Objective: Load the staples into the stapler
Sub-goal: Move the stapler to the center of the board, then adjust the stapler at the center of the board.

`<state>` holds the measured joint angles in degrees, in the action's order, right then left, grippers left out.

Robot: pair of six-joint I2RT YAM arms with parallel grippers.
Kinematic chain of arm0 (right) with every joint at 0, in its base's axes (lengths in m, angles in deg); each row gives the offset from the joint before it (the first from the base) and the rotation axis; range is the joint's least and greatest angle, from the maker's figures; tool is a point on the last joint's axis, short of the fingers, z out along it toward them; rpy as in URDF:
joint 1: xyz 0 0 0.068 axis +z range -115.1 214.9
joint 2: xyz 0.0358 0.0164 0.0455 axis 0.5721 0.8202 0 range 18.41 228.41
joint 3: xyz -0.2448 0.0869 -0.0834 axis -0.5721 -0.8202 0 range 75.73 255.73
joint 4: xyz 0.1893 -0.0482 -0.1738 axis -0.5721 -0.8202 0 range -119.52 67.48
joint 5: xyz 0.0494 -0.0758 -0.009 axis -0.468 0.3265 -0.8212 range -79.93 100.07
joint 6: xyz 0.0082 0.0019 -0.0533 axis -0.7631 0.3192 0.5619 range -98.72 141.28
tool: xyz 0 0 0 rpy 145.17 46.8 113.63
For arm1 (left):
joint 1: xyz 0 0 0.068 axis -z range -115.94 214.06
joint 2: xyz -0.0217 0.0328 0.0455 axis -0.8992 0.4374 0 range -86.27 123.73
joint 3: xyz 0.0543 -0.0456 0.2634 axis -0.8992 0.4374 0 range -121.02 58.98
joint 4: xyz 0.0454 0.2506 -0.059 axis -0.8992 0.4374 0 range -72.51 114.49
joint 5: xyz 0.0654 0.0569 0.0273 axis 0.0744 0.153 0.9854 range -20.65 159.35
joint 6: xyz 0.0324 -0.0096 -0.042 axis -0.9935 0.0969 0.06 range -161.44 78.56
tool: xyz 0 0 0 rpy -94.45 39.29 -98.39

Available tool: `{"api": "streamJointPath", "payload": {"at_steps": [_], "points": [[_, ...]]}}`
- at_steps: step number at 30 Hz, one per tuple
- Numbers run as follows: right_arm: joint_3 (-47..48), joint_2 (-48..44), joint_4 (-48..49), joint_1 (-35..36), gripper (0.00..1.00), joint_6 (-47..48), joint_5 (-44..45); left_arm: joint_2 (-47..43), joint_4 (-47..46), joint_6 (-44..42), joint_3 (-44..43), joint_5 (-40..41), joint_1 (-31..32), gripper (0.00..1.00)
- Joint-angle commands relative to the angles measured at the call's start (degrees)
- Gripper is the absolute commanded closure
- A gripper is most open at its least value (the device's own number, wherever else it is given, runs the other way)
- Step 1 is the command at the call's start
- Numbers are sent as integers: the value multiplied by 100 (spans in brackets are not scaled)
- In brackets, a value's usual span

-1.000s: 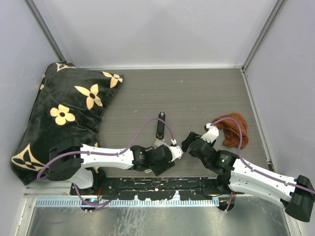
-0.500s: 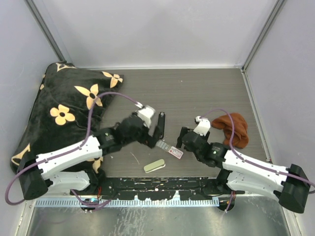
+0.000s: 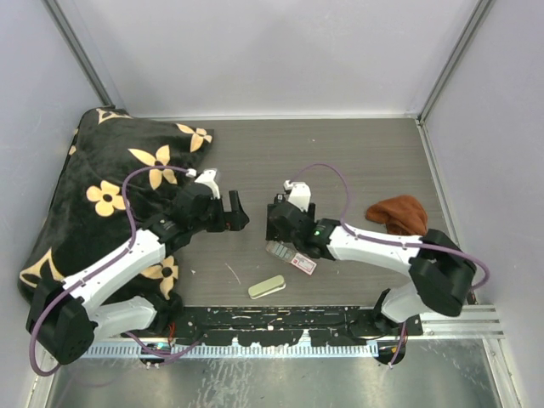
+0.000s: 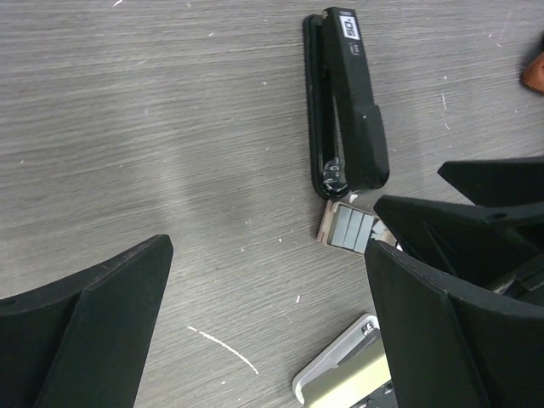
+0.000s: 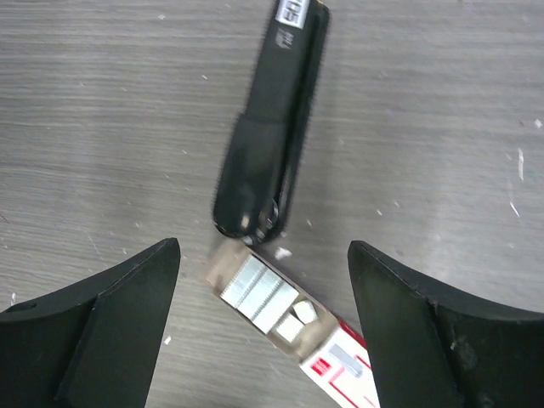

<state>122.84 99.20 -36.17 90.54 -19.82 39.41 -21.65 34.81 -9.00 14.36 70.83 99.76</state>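
The black stapler lies closed on the wooden table, also seen in the left wrist view. Just in front of its near end sits the slid-out cardboard tray holding the silvery staples. Its red-and-white box extends from the tray. My right gripper hovers open above the stapler and tray, hiding the stapler from above. My left gripper is wide open and empty, to the left of the stapler.
A cream-green oblong lies near the front edge. A brown cloth sits at the right. A black flowered cushion fills the left side. Grey walls enclose the table.
My left gripper opened and pulled away from the front centre to the stapler's left, uncovering the staple box and oblong. My right arm swung left over the stapler.
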Motion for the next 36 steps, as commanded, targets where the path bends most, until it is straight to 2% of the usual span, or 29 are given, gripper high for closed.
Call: {"api": "streamJointPath", "payload": {"at_steps": [1, 7, 15, 22, 27, 33, 36], "points": [[634, 525, 503, -26, 15, 514, -71, -446, -369, 138, 236, -11, -120, 1], [1165, 1260, 372, -26, 19, 611, 323, -635, -230, 61, 398, 157, -154, 2], [1798, 1936, -65, -29, 40, 722, 946, -668, -237, 51, 470, 158, -188, 2], [1883, 2063, -239, -73, 54, 742, 1002, -765, -230, 52, 550, 200, -206, 1], [1823, 2031, -150, -218, 62, 896, 729, -827, -205, 22, 560, 208, -221, 2], [1283, 1506, 821, -408, 68, 2239, -105, -929, -177, -65, 589, 221, -248, 2], [953, 1188, 1298, -554, 68, 3098, -872, -976, -338, -191, 655, 96, -249, 2]]}}
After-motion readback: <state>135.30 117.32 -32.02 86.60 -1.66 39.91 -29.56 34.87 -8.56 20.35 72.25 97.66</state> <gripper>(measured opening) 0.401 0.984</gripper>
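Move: The black stapler lies about 8 cm ahead of my right hand, some 3 cm to its left and 4 cm lower, with its near end towards me. The open staple box is almost beneath this hand, about 2 cm back and 5 cm down; the pale green piece is some 10 cm back, 6 cm left and 5 cm down. From my left hand, the stapler is about 6 cm ahead, 11 cm right and 9 cm below. I take my open right hand forward about 6 cm and first some 4 cm left, sinking nearly 3 cm onto the near half of the black stapler, then ease back right a little. Rolling its left side down about 15 degrees, I close the fingers until they pinch the stapler's sides, then start turning counter-clockwise. My empty, open left hand drifts left, away from it. ##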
